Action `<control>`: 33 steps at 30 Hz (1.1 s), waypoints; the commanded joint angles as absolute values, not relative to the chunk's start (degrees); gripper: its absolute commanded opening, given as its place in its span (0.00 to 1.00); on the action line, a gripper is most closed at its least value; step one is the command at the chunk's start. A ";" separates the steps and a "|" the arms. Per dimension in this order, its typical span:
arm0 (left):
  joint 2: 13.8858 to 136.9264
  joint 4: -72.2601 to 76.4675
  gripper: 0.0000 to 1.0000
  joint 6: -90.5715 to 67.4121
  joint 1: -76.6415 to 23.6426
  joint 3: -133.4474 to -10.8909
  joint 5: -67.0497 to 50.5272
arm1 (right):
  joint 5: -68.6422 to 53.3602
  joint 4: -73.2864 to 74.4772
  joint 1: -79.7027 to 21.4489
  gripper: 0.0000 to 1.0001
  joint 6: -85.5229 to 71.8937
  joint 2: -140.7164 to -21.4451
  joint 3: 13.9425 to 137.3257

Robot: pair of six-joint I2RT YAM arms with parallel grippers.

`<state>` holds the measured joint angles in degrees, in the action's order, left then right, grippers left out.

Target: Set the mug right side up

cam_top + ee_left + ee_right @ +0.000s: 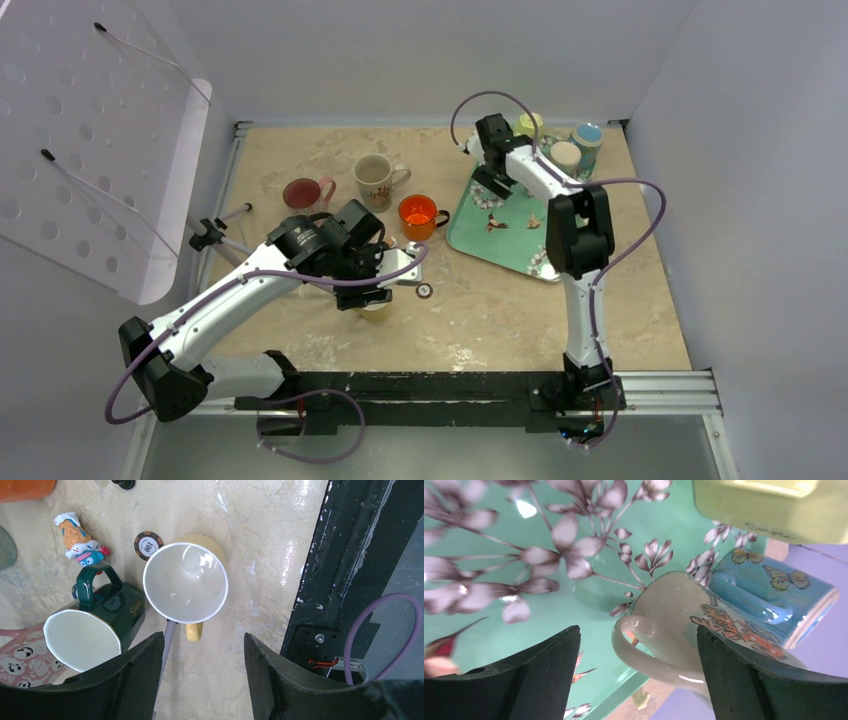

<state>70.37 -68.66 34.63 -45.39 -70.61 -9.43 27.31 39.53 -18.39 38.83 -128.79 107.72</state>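
A yellow mug [185, 582] [376, 309] stands rim up on the table, its white inside showing. My left gripper [202, 637] [378, 290] hangs open above it and holds nothing. Beside it a dark green mug [107, 615] stands upright, mouth towards the camera. At the back right a cream flowered mug [684, 615] [565, 155] stands on the green tray [500, 235], seemingly bottom up. My right gripper [638, 630] [490, 190] is open, low over the tray, with that mug's handle [639, 645] between its fingers. Whether they touch it I cannot tell.
A blue butterfly mug [774, 595] [588, 135] and a yellow-green mug [774, 510] [530, 125] stand close behind the cream one. An orange mug [418, 215], a printed cream mug [375, 180] and a maroon mug [303, 193] stand mid-table. A poker chip [148, 545] and an ice-cream toy [77, 537] lie near the yellow mug.
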 commanded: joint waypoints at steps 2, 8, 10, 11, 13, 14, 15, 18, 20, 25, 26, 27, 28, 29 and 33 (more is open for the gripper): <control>68.91 -68.65 0.63 36.04 -45.08 -72.20 -11.00 | 27.77 26.98 -23.38 0.88 31.10 -114.51 106.99; 67.74 -66.69 0.63 34.36 -45.07 -71.68 -11.04 | 44.48 13.79 -23.99 0.86 -5.73 -101.42 93.50; 67.40 -65.97 0.63 33.52 -45.12 -71.63 -11.19 | 48.03 12.58 -23.94 0.85 -17.89 -98.48 87.24; 67.17 -65.73 0.63 33.23 -45.11 -71.55 -11.39 | 48.88 11.54 -23.84 0.85 -23.92 -97.23 84.12; 66.56 -65.25 0.63 32.53 -45.10 -71.47 -11.47 | 50.49 9.76 -23.36 0.84 -34.84 -95.33 78.17; 66.36 -65.14 0.63 32.33 -45.09 -71.46 -11.42 | 51.43 9.94 -23.05 0.83 -41.03 -94.93 76.15; 66.09 -65.12 0.63 32.11 -45.11 -71.46 -11.27 | 51.69 10.63 -22.65 0.82 -46.65 -95.01 74.81; 65.37 -65.06 0.63 31.74 -45.11 -71.25 -10.97 | 52.57 13.53 -21.99 0.81 -58.09 -98.80 75.65; 64.70 -64.97 0.63 31.73 -45.11 -70.83 -11.06 | 53.53 20.77 -21.67 0.80 -63.40 -103.02 80.04; 62.69 -65.70 0.63 32.26 -45.13 -70.39 -12.52 | 54.78 39.84 -19.56 0.73 -82.08 -112.68 89.42; 62.46 -66.11 0.63 32.50 -45.12 -70.52 -12.87 | 54.02 41.50 -18.88 0.70 -84.75 -113.90 89.81; 62.29 -66.39 0.63 32.59 -45.12 -70.65 -13.09 | 52.88 40.93 -18.25 0.69 -84.78 -114.73 89.68; 62.22 -66.67 0.63 32.72 -45.17 -70.80 -13.17 | 51.51 38.26 -17.49 0.68 -82.46 -115.33 89.21; 62.09 -66.90 0.63 32.84 -45.12 -70.88 -13.09 | 50.10 35.13 -16.84 0.67 -79.18 -115.73 88.75; 61.99 -67.30 0.63 33.18 -45.09 -71.09 -12.63 | 47.14 28.90 -15.12 0.66 -69.79 -116.93 89.10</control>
<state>62.72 -67.07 32.62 -45.39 -70.54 -11.40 48.05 32.42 -16.82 -73.01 -117.38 86.91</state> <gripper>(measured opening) 0.632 0.668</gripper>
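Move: The upside-down beige mug stands about 8 cm to the right of the right hand and 2 cm ahead, its middle some 2 cm lower. The yellow-green mug is about 8 cm ahead and 2 cm left of the hand; the blue butterfly mug is some 6 cm ahead and 14 cm right. From the left hand the beige mug lies roughly 37 cm ahead, 45 cm right and 13 cm lower. The right hand hops up about 20 cm, swinging left and then back, and drops again to finish some 4 cm back and 3 cm right of its start, the wrist rolling clockwise by roughly 110 degrees and the fingers narrowing by a quarter. It arrives beside the beige mug, fingertips slanting forward-right and down at the handle, while the empty left hand eases up above the yellow mug. ##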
